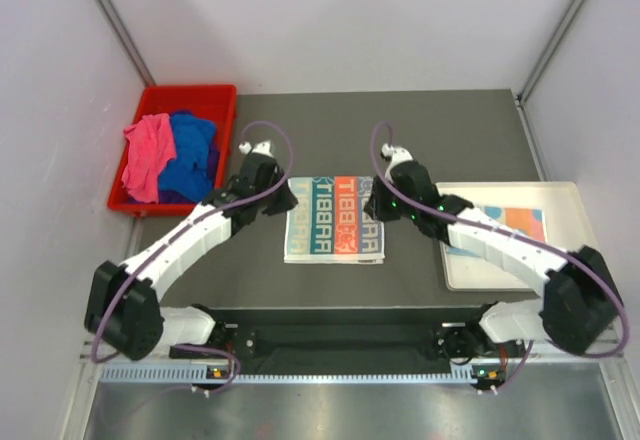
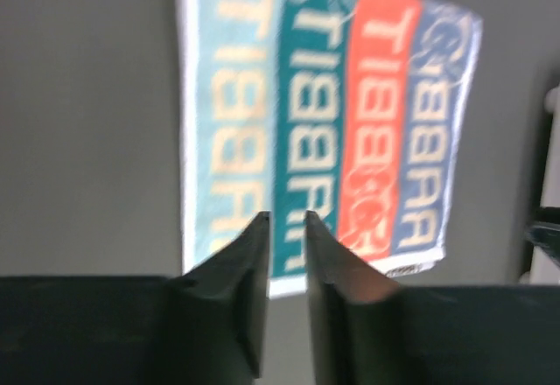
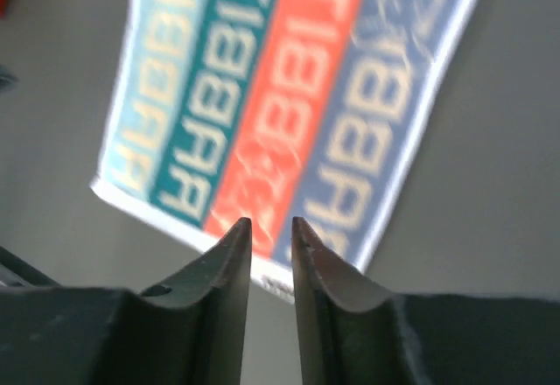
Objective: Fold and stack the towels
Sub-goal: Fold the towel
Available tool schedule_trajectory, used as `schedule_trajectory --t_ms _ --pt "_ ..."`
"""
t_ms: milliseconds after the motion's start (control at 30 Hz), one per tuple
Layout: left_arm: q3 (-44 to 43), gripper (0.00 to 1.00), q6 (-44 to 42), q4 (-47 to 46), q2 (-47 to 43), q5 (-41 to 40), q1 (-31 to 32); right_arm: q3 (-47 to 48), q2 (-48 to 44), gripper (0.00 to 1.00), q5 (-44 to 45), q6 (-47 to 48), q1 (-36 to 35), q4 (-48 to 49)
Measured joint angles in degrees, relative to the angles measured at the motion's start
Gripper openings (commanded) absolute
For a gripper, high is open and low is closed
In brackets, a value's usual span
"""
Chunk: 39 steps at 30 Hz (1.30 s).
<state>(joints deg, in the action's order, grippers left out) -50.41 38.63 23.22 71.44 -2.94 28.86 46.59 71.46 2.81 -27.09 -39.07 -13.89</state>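
Observation:
A folded towel [image 1: 335,218] with light blue, teal, orange and blue lettered stripes lies flat mid-table. It also fills the left wrist view [image 2: 324,114] and the right wrist view [image 3: 289,96]. My left gripper [image 1: 285,198] [image 2: 287,217] hovers over the towel's far left corner, jaws a little apart and empty. Over the far right corner, my right gripper [image 1: 372,203] [image 3: 271,223] is also narrowly open with nothing between its fingers. A pink towel [image 1: 150,155] and a royal blue towel [image 1: 192,155] lie crumpled in the red bin. Another folded patterned towel [image 1: 512,222] rests on the white tray.
The red bin [image 1: 190,90] stands at the far left of the table. At the right sits the white tray [image 1: 500,280], under my right arm. Grey walls close in the table at the back and both sides.

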Motion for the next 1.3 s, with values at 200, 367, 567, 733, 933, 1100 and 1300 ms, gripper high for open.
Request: schedule_trajectory --t_ms 200,367,567,733,933,1100,1300 --pt "-9.0 0.05 -4.0 -11.0 16.2 5.1 -2.1 13.3 18.8 0.04 -8.3 0.0 2.6 9.5" --pt "-15.1 0.06 -7.8 -16.2 29.6 9.1 -3.4 22.4 35.0 0.01 -13.8 -1.6 3.2 14.9" --pt "-19.3 0.06 -11.1 -18.8 36.3 9.8 -4.4 28.1 45.5 0.01 -16.8 -5.4 4.2 19.5" --pt "-19.8 0.05 -12.3 -20.2 38.8 8.4 -5.4 28.6 49.6 0.00 -17.9 -8.3 5.9 23.0" --pt "-19.5 0.08 -12.7 -20.2 41.0 4.8 -6.0 28.6 51.1 0.00 -19.5 -11.1 7.2 25.6" --pt "-19.2 0.08 -12.7 -21.2 40.9 2.7 -6.1 28.5 52.0 0.00 -20.3 -12.2 7.8 27.7" --pt "-19.2 0.08 -12.7 -21.3 40.9 1.6 -6.4 26.8 52.1 0.00 -21.8 -13.4 9.4 30.0"
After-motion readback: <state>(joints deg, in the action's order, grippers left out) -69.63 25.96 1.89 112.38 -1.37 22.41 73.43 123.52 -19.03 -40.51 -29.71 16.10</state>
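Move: The striped towel lies flat and folded between the hands, its middle some 5 cm ahead and 11 cm below both, about 10 cm right of the left hand and 11 cm left of the right. Its far edge, the place aimed for, is centred about 17 cm ahead of each. The red bin sits roughly 24 cm ahead and 33 cm left of the left hand; the folded dotted towel in the tray is about 31 cm right of the right hand, nearly level. To the striped towel's far edge both hands reach about 16 cm forward, sinking some 10 cm and shutting their fingers on the way. The left swings right, then partly back, to the light-blue/teal border; the right sweeps in about 11 cm leftward to the teal/orange border, rolling some 20 degrees with its left side rising. The closed tips come to rest on the cloth, side by side. ##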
